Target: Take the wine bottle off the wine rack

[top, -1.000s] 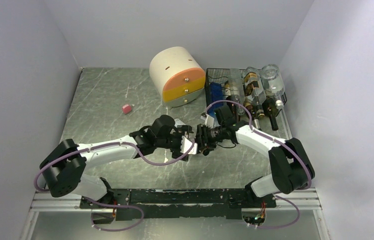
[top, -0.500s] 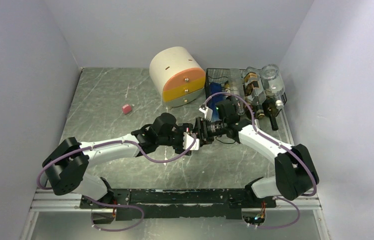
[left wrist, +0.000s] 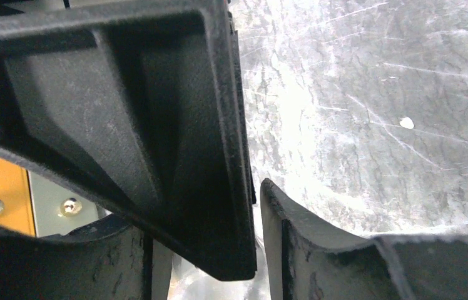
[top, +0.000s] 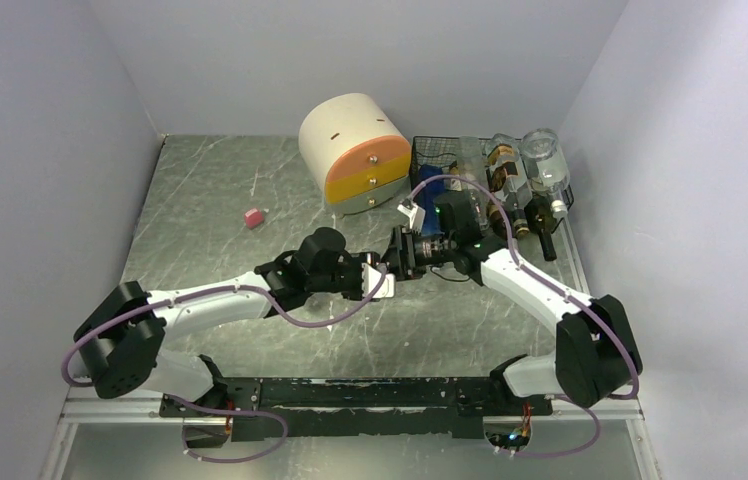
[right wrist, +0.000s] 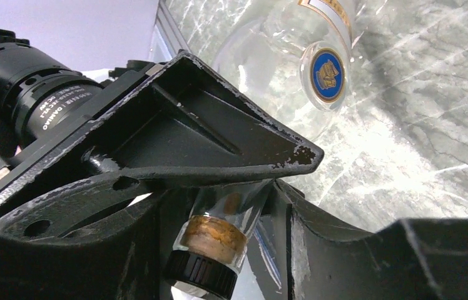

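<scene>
A clear wine bottle (right wrist: 263,53) with a blue-and-gold emblem lies out over the table in the right wrist view. Its corked, black-capped neck (right wrist: 214,240) sits between the fingers of my right gripper (right wrist: 291,170), which is opening around it. In the top view my right gripper (top: 402,257) and left gripper (top: 378,278) meet mid-table, and the bottle is hard to make out between them. In the left wrist view my left gripper (left wrist: 256,219) is about half open, with clear glass between its fingers; I cannot tell whether it holds the glass firmly. The black wire wine rack (top: 428,158) stands at the back right.
Several other bottles (top: 542,165) lie on the rack, their necks pointing toward the arms. The cream-and-orange round drawer unit (top: 355,150) stands just left of the rack. A small pink object (top: 253,217) lies on the table at the left.
The spot where the two grippers meet has shifted a little toward the back of the table. The right wrist has swung closer to the rack, and the left arm has hardly moved.
</scene>
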`<state>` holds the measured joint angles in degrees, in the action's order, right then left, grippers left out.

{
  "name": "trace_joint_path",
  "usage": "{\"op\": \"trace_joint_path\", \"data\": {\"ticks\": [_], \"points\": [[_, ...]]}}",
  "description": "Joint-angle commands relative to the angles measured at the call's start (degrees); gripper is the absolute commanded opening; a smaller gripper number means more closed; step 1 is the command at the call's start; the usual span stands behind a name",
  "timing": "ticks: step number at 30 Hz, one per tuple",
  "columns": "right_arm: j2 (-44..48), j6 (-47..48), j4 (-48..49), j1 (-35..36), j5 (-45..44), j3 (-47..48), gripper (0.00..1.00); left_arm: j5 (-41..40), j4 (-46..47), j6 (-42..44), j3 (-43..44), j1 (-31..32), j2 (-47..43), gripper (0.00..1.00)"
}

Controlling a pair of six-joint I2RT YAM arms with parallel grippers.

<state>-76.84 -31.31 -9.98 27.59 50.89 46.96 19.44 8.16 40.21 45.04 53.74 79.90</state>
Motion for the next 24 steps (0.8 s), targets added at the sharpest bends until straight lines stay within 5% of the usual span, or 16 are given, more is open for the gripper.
{"op": "trace_joint_path", "data": {"ticks": [1,6,10,15,24], "points": [[2.8,-0.4,3.1,0.4,3.5,3.4,0.56,-0.9,0.7,0.7,-0.5,0.2,-1.7,0.31],[5.8,3.3,-5.5,0.4,-8.2,7.8,0.76,-3.5,1.3,0.8,-1.3,0.2,-3.9,0.08],[10.1,6.0,-11.5,-0.7,-20.5,11.0,0.98,-6.3,3.0,-0.1,-2.6,0.2,-6.4,0.07],[13.4,9.4,-19.3,-6.0,-33.2,15.5,1.0,-9.0,5.3,-2.3,-4.3,0.1,-9.8,0.07],[19.0,12.1,-21.6,-12.0,-35.9,15.3,1.0,-18.4,15.5,-13.3,-6.7,-4.9,-17.4,0.07]]}}
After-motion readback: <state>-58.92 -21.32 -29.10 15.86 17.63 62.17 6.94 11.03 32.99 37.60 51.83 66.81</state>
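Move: The clear wine bottle hangs tilted between both grippers, held by its neck; its middle lies about 4 cm left of and 8 cm below the left hand, and from the right hand some 8 cm left, 3 cm back and 10 cm down. The blue bottle on the rack is roughly 18 cm ahead and 8 cm right of the right hand, 9 cm lower. The drawer box stands about 25 cm ahead of the left hand, 10 cm lower. The right hand opens wide, letting go of the neck of the clear bottle that the left fingers already have, then pulls away up and swings right and forward towards the rack, about 12 cm right, 11 cm up and 9 cm forward, while its fingers turn some 35 degrees clockwise and level out. The left hand keeps its grip at the neck and draws the bottle away, at first slowly, about 5 cm to the left and some 3 cm up, with a slight forward drift and the wrist turning roughly 15 degrees counter-clockwise. ##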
